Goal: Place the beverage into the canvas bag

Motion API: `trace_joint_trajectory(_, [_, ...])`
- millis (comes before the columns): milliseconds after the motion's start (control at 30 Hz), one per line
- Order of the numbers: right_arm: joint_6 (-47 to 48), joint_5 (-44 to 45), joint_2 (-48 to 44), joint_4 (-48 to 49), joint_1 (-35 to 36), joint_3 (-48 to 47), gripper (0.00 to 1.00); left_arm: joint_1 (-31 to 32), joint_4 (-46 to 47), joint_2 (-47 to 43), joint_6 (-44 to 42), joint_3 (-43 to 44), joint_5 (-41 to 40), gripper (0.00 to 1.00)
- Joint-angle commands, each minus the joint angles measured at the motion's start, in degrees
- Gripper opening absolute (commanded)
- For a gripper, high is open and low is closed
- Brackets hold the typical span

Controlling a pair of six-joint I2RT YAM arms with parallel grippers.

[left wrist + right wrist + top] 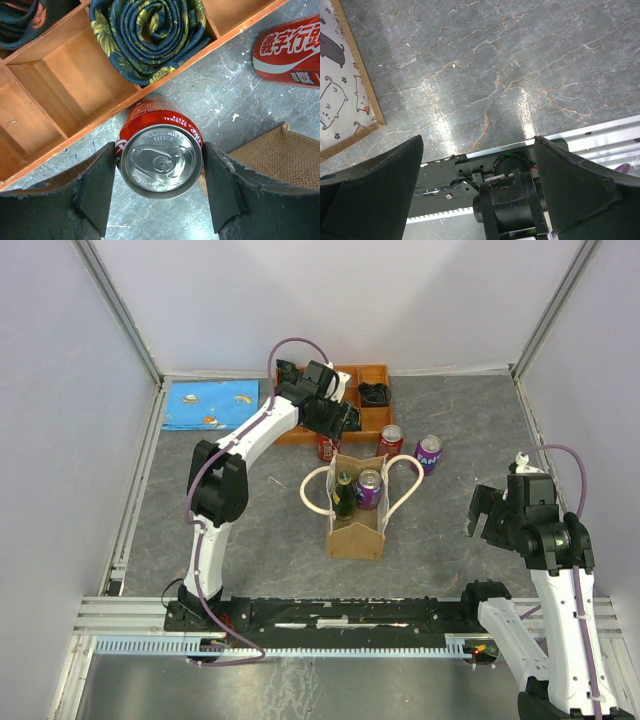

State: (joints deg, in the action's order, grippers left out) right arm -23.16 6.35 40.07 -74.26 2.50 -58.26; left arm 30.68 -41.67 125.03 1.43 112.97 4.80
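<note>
The tan canvas bag (356,532) with cream handles stands mid-table and holds a green bottle (344,496) and a purple can (369,488). Its burlap edge shows in the left wrist view (280,157). My left gripper (330,427) hangs over a red cola can (328,448) just behind the bag. In the left wrist view my left gripper (159,165) has a finger against each side of that can (160,160). My right gripper (490,512) is open and empty right of the bag, over bare table (477,190).
A second red can (390,440) (290,50) and a purple can (428,452) stand behind the bag. The orange compartment tray (372,372) (60,100) holds rolled fabric (150,35). A blue mat (210,405) lies back left. A cat-print, burlap-edged panel (340,90) shows left of the right gripper.
</note>
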Motion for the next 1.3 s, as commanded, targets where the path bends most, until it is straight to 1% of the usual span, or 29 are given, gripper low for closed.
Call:
trace_joint_trajectory(0, [-0.68, 1.29, -1.54, -0.21, -0.26, -0.97, 0.99, 0.04, 1.15, -0.75, -1.84, 0.99, 0.45, 0.1])
trace_joint_trajectory(33, [-0.71, 1.37, -1.72, -0.41, -0.22, -0.91, 0.99, 0.03, 1.11, -1.35, -2.06, 1.4, 0.54, 0.04])
trace_joint_trajectory(67, [-0.74, 1.43, -1.87, -0.46, -0.22, -0.95, 0.99, 0.0, 1.07, -2.17, -2.3, 2.01, 0.56, 0.03])
trace_joint_trajectory(167, [-1.0, 1.32, -1.97, -0.31, -0.23, -1.01, 0.99, 0.02, 1.07, -5.0, -4.03, 4.38, 1.05, 0.03])
trace_joint_trajectory(333, [-1.33, 0.11, -0.79, 1.32, -0.23, -1.08, 0.99, 0.56, 0.98, -11.12, -9.98, 6.66, 3.58, 0.03])
trace_joint_trajectory(433, [-1.39, -0.72, 0.01, 2.46, -0.22, -0.76, 0.99, 0.78, 0.72, -14.94, -10.98, 6.18, 8.81, 0.03])
trace_joint_trajectory(633, [-1.45, -1.49, 0.05, 4.34, -0.22, 0.43, 0.99, 1.78, -0.04, -20.78, -9.77, 6.12, 19.82, 0.03])
trace_joint_trajectory(833, [-1.21, -2.3, -0.19, 5.31, -0.22, 1.29, 0.99, 5.09, 0.01, -25.77, -9.86, 4.6, 26.95, 0.03])
trace_joint_trajectory(933, [-0.97, -2.28, -0.38, 5.28, -0.22, 1.31, 0.99, 7.85, -0.64, -27.01, -10.68, 3.52, 27.82, 0.03])
trace_joint_trajectory(1033, [-0.88, -2.05, -0.99, 4.93, -0.22, 1.38, 0.99, 11.28, -2.19, -27.59, -12.65, 2.19, 26.91, 0.03])
trace_joint_trajectory(1267, [-1.05, -1.78, -2.99, 3.47, -0.22, 1.61, 0.99, 16.73, -2.33, -30.6, -16.9, -5.95, 23.54, 0.03])
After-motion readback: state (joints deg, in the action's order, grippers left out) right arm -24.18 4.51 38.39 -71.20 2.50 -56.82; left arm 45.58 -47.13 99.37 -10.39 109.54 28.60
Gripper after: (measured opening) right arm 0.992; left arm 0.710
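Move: From the left hand, whose fingers are already shut around the red can standing at the tray's edge, the open canvas bag lies about 15 cm back and 7 cm right, its middle a little lower. Inside it, the green bottle is some 14 cm back and 4 right, the purple can 12 back and 10 right. The second red can stands level with the hand, 15 cm right. From the right hand, the bag is some 14 cm ahead, 24 left and 10 below. Lifting the gripped red can clear of the table, the left hand climbs some 22 cm and, while still rising, swings back about 18 cm and right about 9 cm to bring it over the bag, sinking a couple of centimetres at the end. The wrist turns clockwise by nearly 40 degrees and tilts some 20 as it goes; the fingers keep their hold. ##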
